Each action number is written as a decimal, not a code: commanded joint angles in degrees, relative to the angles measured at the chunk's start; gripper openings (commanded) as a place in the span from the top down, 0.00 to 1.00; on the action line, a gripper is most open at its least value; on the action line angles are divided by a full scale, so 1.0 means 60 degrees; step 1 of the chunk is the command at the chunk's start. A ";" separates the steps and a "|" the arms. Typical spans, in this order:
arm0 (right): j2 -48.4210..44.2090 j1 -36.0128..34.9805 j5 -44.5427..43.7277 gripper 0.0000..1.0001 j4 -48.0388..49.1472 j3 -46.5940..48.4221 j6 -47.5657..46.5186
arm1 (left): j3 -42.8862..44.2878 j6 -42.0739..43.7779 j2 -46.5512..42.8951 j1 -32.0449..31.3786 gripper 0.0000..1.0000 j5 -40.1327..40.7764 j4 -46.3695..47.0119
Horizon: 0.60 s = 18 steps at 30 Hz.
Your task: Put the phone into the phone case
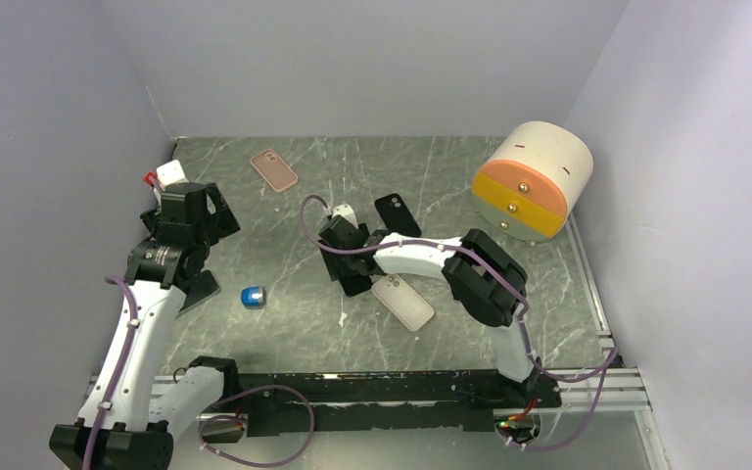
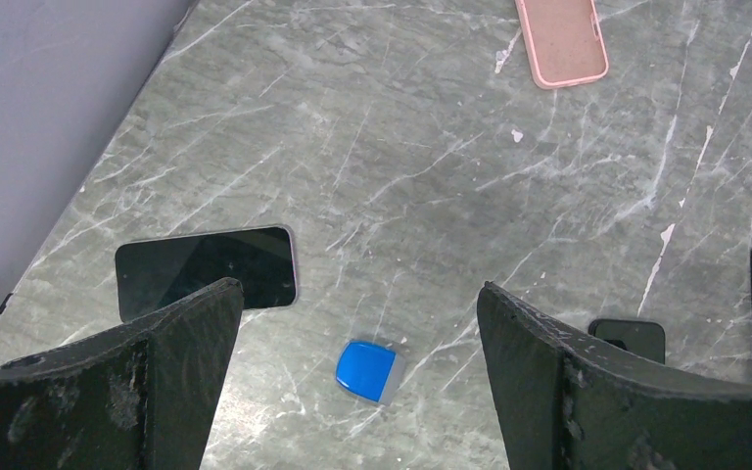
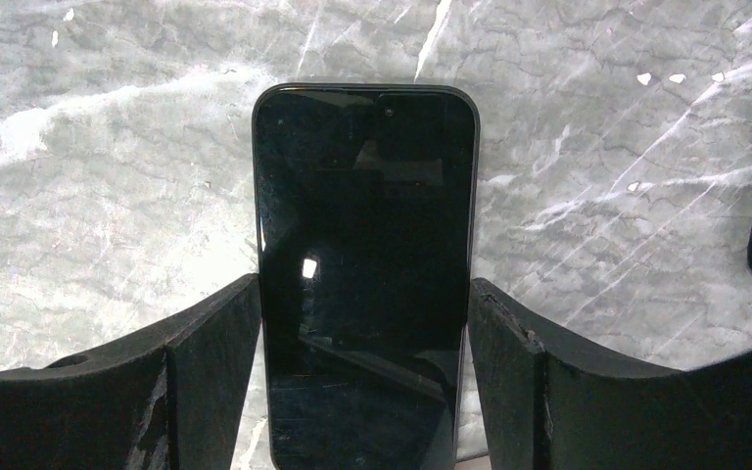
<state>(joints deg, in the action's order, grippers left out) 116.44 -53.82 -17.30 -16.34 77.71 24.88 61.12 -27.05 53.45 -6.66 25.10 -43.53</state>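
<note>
A black phone lies screen up between the fingers of my right gripper, whose tips press on its two long edges. From above, this gripper is at the table's middle, with the phone under it. Three phone cases lie around: a beige one just right of the phone, a black one behind it, and a pink one at the back. My left gripper hangs open above the table on the left, holding nothing. Whether the phone is off the table is unclear.
A second black phone lies by my left gripper's left finger. A small blue and grey object sits on the table below its open jaws. A big orange and cream cylinder stands at the back right. The white and red item at the back left is part of my left gripper.
</note>
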 commanded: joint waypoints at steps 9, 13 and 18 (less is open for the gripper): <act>-0.1503 -0.0009 0.0459 0.51 0.0109 -0.0660 -0.0349 | -0.0064 0.0164 0.0027 0.0042 0.05 -0.0417 0.0534; -0.2182 0.0006 0.0715 0.55 0.0137 -0.0984 -0.0359 | -0.0101 0.0228 0.0056 0.0040 0.05 -0.0580 0.0580; -0.2792 0.0006 0.0601 0.57 -0.0159 -0.1246 -0.0424 | -0.0213 0.0413 0.0074 0.0051 0.05 -0.1088 0.0787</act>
<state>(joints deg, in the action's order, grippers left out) 104.73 -53.82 -13.17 -17.56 70.67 23.33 60.45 -26.17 53.84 -6.66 21.78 -42.02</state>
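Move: The right hand already grips the phone flat at the table. The pale phone case has its near end against the phone's right edge and its middle some 14 cm to the right and 10 cm back; the black phone case lies about 15 cm ahead and 12 cm right, both at about hand height. From the raised left hand the pale case's middle is roughly 44 cm right, 6 cm back and 23 cm below. The phone's right edge, still touching the pale case at first, bears on it as the right hand slides the phone back and a little to the right, about 3 cm in all, moving away from the black case. The hand then lifts the phone some 4 cm, fingers keeping their grip on its sides and the wrist turning only slightly. ##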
